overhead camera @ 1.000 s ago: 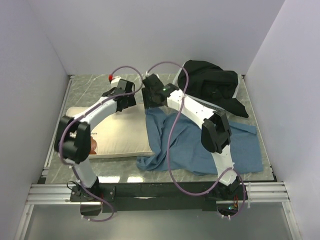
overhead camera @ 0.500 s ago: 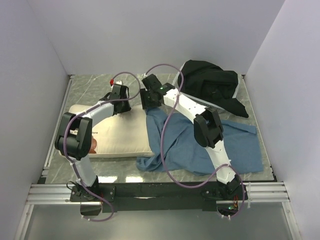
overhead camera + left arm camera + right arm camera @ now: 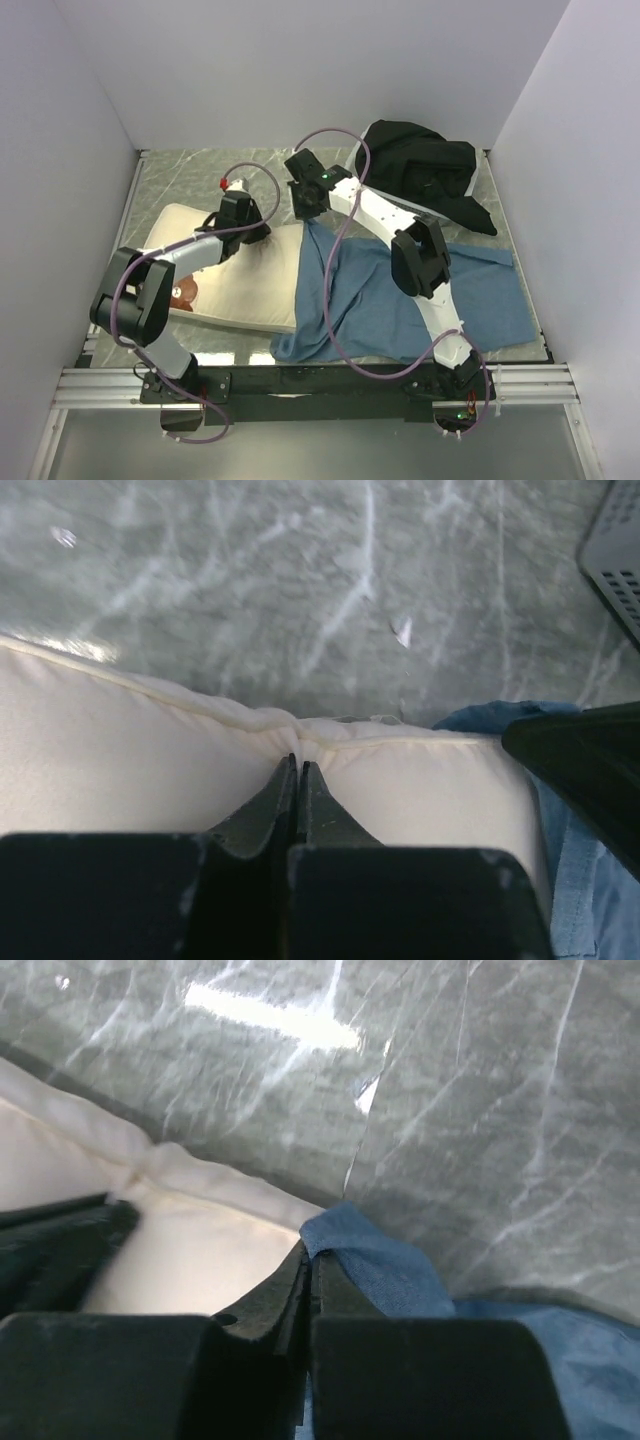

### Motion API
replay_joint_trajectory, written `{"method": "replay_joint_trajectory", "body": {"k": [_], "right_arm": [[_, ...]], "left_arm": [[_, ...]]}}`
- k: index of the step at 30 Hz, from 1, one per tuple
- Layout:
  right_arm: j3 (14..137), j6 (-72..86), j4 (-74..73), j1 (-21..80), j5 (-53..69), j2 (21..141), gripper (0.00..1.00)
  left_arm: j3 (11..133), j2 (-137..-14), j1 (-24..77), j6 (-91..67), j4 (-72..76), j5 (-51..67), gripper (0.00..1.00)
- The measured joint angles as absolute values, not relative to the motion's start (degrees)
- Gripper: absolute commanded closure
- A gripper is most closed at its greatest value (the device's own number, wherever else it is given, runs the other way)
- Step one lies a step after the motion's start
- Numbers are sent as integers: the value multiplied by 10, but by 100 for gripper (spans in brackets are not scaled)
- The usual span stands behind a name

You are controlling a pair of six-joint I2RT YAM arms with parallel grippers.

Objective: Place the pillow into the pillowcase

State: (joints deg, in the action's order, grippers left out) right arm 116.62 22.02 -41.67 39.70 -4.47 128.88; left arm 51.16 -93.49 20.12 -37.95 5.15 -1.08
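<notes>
The cream-white pillow [image 3: 235, 285] lies at the left of the table, slightly skewed, with a brown print near its left end. My left gripper [image 3: 260, 236] is shut on the pillow's far edge; in the left wrist view the fingertips [image 3: 298, 763] pinch the seam of the pillow [image 3: 120, 755]. The dusty-blue pillowcase [image 3: 420, 300] lies wrinkled to the right, its near-left part overlapping the pillow. My right gripper [image 3: 306, 217] is shut on the pillowcase's far-left corner; in the right wrist view the blue pillowcase [image 3: 385, 1265] folds over the closed tips [image 3: 311, 1252], beside the pillow [image 3: 190, 1245].
A heap of black cloth [image 3: 428, 172] sits at the back right, next to a perforated pale basket [image 3: 615, 550]. A small red-tipped fitting holds the purple cable at the left gripper. White walls enclose the marble-patterned table [image 3: 180, 180] on three sides.
Both grippers have closed, the left on the pillow's far edge and the right on the pillowcase corner. The left arm dropped lower and the pillow has skewed.
</notes>
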Motion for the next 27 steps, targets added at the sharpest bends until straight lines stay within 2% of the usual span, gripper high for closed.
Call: {"method": "replay_joint_trajectory", "body": {"k": [10, 18, 24, 27], "right_arm": [[1217, 236, -473, 430, -50, 1236, 100], [1218, 244, -474, 463, -63, 1200, 99], [1223, 244, -476, 446, -53, 1195, 99], [1278, 244, -492, 435, -41, 1225, 99]], "left_arm": [[471, -890, 251, -436, 61, -37, 99], [492, -900, 256, -469, 35, -57, 99], [479, -891, 256, -488, 45, -49, 99], [464, -877, 262, -497, 53, -45, 99]]}}
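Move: The pillow's far right corner lies practically under the right hand, about 2 cm back, 1 cm left and 3 cm below the case edge it already holds. The pillow's middle is some 13 cm back and 18 cm left of that hand; the black-filled basket stands roughly 10 cm ahead and 25 cm right. From the left hand, already gripping the pillow's far edge, the case's held corner is about 10 cm right and 3 cm ahead, about level. The pillowcase's far mouth corner, still pinched, is lifted by the right hand about 11 cm above the pillow's far right corner, swinging back nearly 5 cm before easing part-way forward and ending some 3 cm farther left. The left hand keeps its grip on the pillow's far edge and draws it roughly 3 cm back and 3 cm right, towards the case. ##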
